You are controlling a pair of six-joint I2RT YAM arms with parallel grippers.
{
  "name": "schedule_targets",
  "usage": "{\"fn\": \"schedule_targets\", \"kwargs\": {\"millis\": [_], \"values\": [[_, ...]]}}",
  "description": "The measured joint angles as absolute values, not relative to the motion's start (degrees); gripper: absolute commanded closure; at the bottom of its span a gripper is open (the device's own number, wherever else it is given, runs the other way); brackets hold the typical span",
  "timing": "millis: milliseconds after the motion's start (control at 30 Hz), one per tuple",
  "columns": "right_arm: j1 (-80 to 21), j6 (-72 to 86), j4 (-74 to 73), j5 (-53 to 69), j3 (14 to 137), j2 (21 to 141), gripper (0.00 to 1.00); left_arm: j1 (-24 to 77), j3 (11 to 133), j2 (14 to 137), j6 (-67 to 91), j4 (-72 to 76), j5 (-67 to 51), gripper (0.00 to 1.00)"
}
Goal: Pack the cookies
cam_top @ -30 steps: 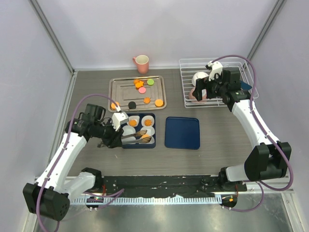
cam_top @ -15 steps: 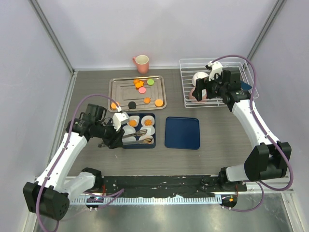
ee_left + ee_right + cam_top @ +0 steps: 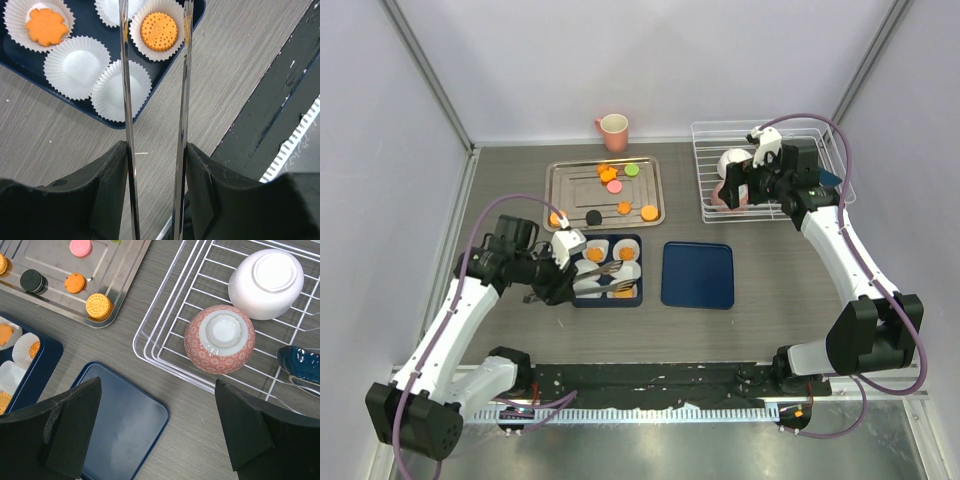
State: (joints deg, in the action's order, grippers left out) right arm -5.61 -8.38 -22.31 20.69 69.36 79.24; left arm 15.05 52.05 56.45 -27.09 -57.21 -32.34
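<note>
Several cookies [image 3: 606,172] lie on the steel tray [image 3: 570,190]: orange, pink, green and black discs. My left gripper [image 3: 156,155] holds a pair of metal tongs [image 3: 184,100], their blades spread over the dark blue box [image 3: 638,268]. Between the blade tips a round orange cookie [image 3: 158,31] lies in a white paper cup. A flower-shaped orange cookie [image 3: 46,26] fills another cup, and two cups [image 3: 77,66] nearer me are empty. My right gripper [image 3: 157,390] hangs open above the table between the wire rack and the blue lid [image 3: 125,425], holding nothing.
A pink mug [image 3: 612,127] stands behind the tray. The wire rack [image 3: 165,340] at the back right holds an upturned red patterned bowl [image 3: 220,340] and a white bowl [image 3: 265,282]. The lid lies flat to the right of the box.
The tongs' blades have spread apart and their tips are over the box's near right cup, where the round orange cookie now lies free. The right arm has not moved.
</note>
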Motion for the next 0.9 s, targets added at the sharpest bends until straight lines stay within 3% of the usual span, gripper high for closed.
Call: {"fn": "schedule_targets", "kwargs": {"millis": [300,900], "values": [[-5.52,-8.38,-22.31,20.71,69.36,79.24,0.00,15.11,56.62,57.12,-22.35,-54.13,-30.85,0.49],[-5.52,-8.40,-22.31,20.73,69.30,79.37,0.00,15.14,70.61,78.96,-10.98,-36.60,-17.78,0.50]]}}
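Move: The small orange cookie near the middle of the tray's near side, which the tongs held in the left hand come towards, lies about 27 cm ahead of that hand, 12 cm to its right and 16 cm lower. At similar height, the black cookie is roughly 24 cm ahead and 5 cm right, the large orange cookie 25 ahead and 18 right, the blue box's middle 10 ahead and 7 right. From the right hand, the small orange cookie is some 22 cm left, 3 cm ahead and 20 cm below. The cookie already set in the box's near-right paper cup is left behind as the left hand, tongs still gripped and their prongs staying apart, lifts about 5 cm, then sweeps forward past the box, about 17 cm in all, to the tray. On the way the wrist swings some 20 degrees counter-clockwise, bringing the tong tips from the cup towards the small orange cookie. ##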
